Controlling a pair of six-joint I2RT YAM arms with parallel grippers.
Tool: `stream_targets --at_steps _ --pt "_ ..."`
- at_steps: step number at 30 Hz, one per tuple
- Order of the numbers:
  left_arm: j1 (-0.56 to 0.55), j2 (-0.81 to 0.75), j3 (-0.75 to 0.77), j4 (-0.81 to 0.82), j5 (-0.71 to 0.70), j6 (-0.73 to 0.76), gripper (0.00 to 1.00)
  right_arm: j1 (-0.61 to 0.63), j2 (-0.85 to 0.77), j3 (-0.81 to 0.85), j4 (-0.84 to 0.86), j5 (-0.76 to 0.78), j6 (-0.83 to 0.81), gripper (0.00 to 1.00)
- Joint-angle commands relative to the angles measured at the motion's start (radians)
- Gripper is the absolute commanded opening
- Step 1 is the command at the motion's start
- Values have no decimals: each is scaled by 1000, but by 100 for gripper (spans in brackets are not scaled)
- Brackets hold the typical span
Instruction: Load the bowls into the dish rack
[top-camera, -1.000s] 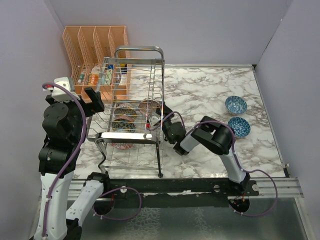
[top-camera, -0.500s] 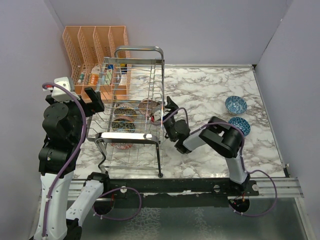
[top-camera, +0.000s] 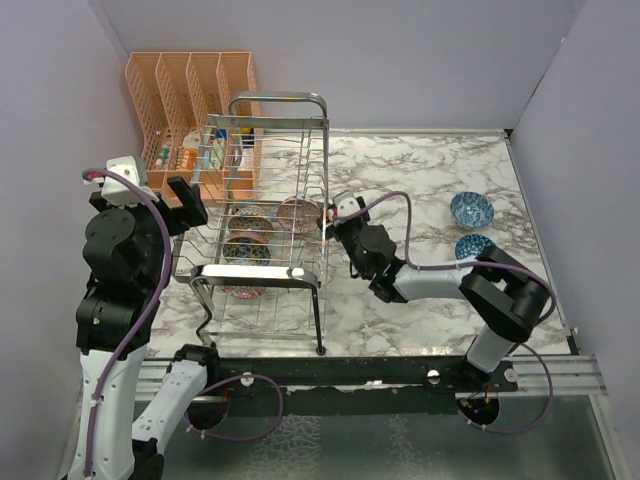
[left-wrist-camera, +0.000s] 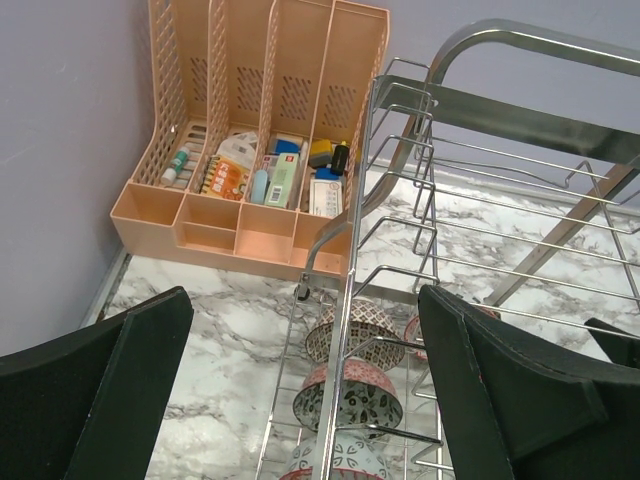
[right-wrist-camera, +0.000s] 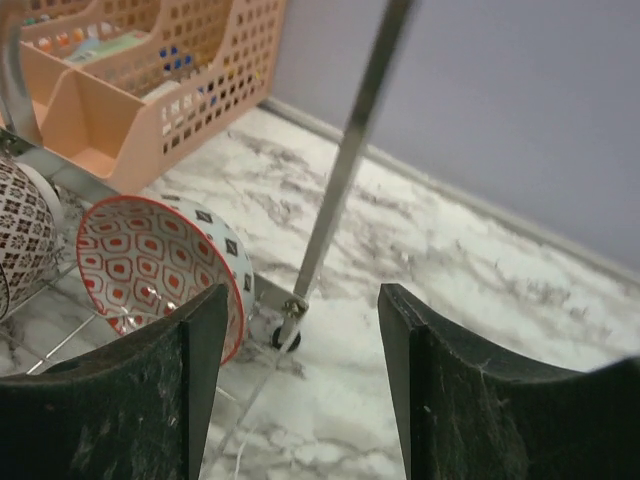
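Observation:
The chrome dish rack (top-camera: 268, 150) stands at the left of the marble table. Three bowls stand on edge in a row in it: a grey-beige one (top-camera: 252, 217), a black-and-white one (top-camera: 247, 249) and a red-rimmed one (top-camera: 243, 287). A pink-red bowl (top-camera: 297, 213) leans at the rack's right side. Two blue bowls (top-camera: 471, 209) (top-camera: 467, 243) lie on the table at the right. My right gripper (top-camera: 330, 220) is open and empty just right of the pink-red bowl (right-wrist-camera: 150, 270). My left gripper (top-camera: 185, 203) is open and empty, above the rack's left side and its bowls (left-wrist-camera: 352, 400).
An orange slotted organizer (top-camera: 185, 100) with small items stands behind the rack, against the back wall. A chrome upright bar (right-wrist-camera: 345, 165) of the rack rises just ahead of my right gripper (right-wrist-camera: 305, 300). My right forearm partly covers the nearer blue bowl.
My right gripper has drawn back a little from the rack's right side and its elbow has swung out to the right. The pink-red bowl stays in the rack. The left arm barely moved.

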Motion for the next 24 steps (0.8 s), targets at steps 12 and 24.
stream_targets --at_steps 12,24 --pt "-18 -30 -20 16 18 4 99 -598 -320 34 -1060 -32 819 59" --pt "-27 -22 -33 20 12 2 99 -1066 -333 34 -1091 -270 914 60"
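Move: Out to the right hand's right, about 37 cm away, some 4 cm farther out and 16 cm below, sits the far blue bowl. The near blue bowl stands some 39 cm right of that hand, 7 cm nearer the base and at the same height. The last-loaded bowl in the rack lies about 8 cm left, 4 cm ahead and 9 cm down. From the left hand, the far blue bowl is roughly 64 cm right, 17 cm ahead and 38 cm below. Swinging quickly away from the rack, the empty right hand sweeps some 38 cm to the right across the open table and sinks about 7 cm, ending close above the far blue bowl without gripping it. On the way the fingers turn clockwise by roughly 50 degrees and tip from level to slanting down at the bowl, staying a bit over half open. ##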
